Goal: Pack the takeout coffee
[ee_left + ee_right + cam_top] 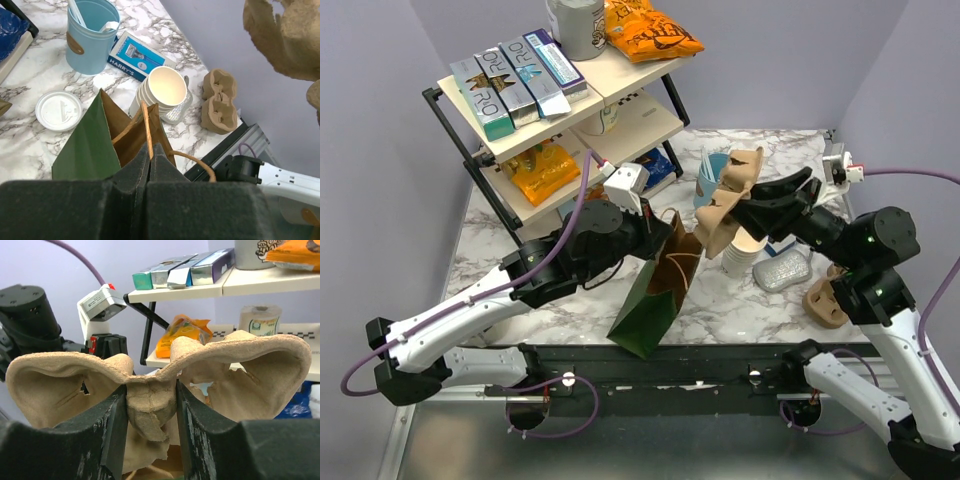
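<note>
My left gripper (660, 232) (149, 150) is shut on the tan handle (146, 125) of a green paper bag (650, 300) (85, 145), which stands open with its brown inside showing. My right gripper (745, 205) (150, 405) is shut on the middle ridge of a tan pulp cup carrier (728, 200) (240, 365), held in the air just right of the bag's mouth. No lidded takeout coffee shows. A round white lid (58, 110) lies beside the bag; I cannot tell whether a cup is under it.
A stack of lidless cream cups (738, 258) (165, 87) stands right of the bag. Near it are a silver pouch (780, 270), a second carrier (825, 300) (220, 102), a light blue cup with sticks (90, 37) and a blue box (135, 55). A shelf rack (560, 110) fills the back left.
</note>
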Action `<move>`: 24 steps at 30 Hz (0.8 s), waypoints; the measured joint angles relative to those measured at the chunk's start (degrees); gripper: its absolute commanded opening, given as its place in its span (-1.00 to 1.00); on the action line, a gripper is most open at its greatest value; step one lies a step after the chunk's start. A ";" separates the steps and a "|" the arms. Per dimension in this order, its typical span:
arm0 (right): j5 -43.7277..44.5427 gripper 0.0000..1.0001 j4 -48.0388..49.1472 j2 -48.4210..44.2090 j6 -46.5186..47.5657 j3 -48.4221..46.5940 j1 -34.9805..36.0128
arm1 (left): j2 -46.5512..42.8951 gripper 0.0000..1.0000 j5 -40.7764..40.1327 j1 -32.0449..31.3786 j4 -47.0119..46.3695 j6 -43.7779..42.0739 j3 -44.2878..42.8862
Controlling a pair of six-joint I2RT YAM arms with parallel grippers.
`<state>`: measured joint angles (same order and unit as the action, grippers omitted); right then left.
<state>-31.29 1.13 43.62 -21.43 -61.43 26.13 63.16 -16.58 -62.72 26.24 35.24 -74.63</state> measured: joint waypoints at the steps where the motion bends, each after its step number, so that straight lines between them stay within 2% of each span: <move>1: 0.46 -0.07 0.07 0.39 -1.18 -0.02 0.00 | 0.31 -1.00 -0.11 0.00 0.02 0.42 -0.28; 6: 4.81 -0.09 -1.33 4.66 -4.09 -0.11 0.00 | 0.92 -1.00 -0.11 0.00 0.02 1.90 -0.68; 13: 16.06 -0.09 -4.52 10.67 -0.59 0.26 0.94 | 0.59 -1.00 -0.35 0.00 0.07 3.67 -0.50; 19: 23.41 -0.10 -1.92 9.94 7.06 4.66 11.04 | -0.09 -1.00 -0.72 -0.02 0.87 4.81 -0.24; 24: 25.94 -0.13 3.63 6.56 11.96 12.28 14.14 | -1.57 -1.00 -2.69 -0.02 2.25 6.36 1.70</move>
<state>-5.34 4.75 50.17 -9.47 -49.15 40.27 61.58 -19.27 -62.74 28.49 41.60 -72.93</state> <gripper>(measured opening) 0.460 0.013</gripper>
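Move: The green paper bag's open mouth lies about 7 cm to the left of the right hand, some 2 cm back and 17 cm below; this hand already holds the pulp cup carrier. From the right hand, the paper cups stand about 5 cm right, 9 cm ahead, and the blue bin 2 cm right, 22 cm ahead, both nearly 40 cm lower. From the left hand, which grips the bag's handle, the mouth is 3 cm right, 1 cm back and 7 cm below. The pulp cup carrier, still pinched in the right fingers, comes down about 11 cm towards the bag's mouth. On the way the right hand reaches forward nearly 9 cm, then eases back a little and edges left, its wrist swinging some 15 degrees clockwise while the upward-pointing fingers come nearly level. The left hand stays shut on the handle, sinking about 1 cm near the end. ##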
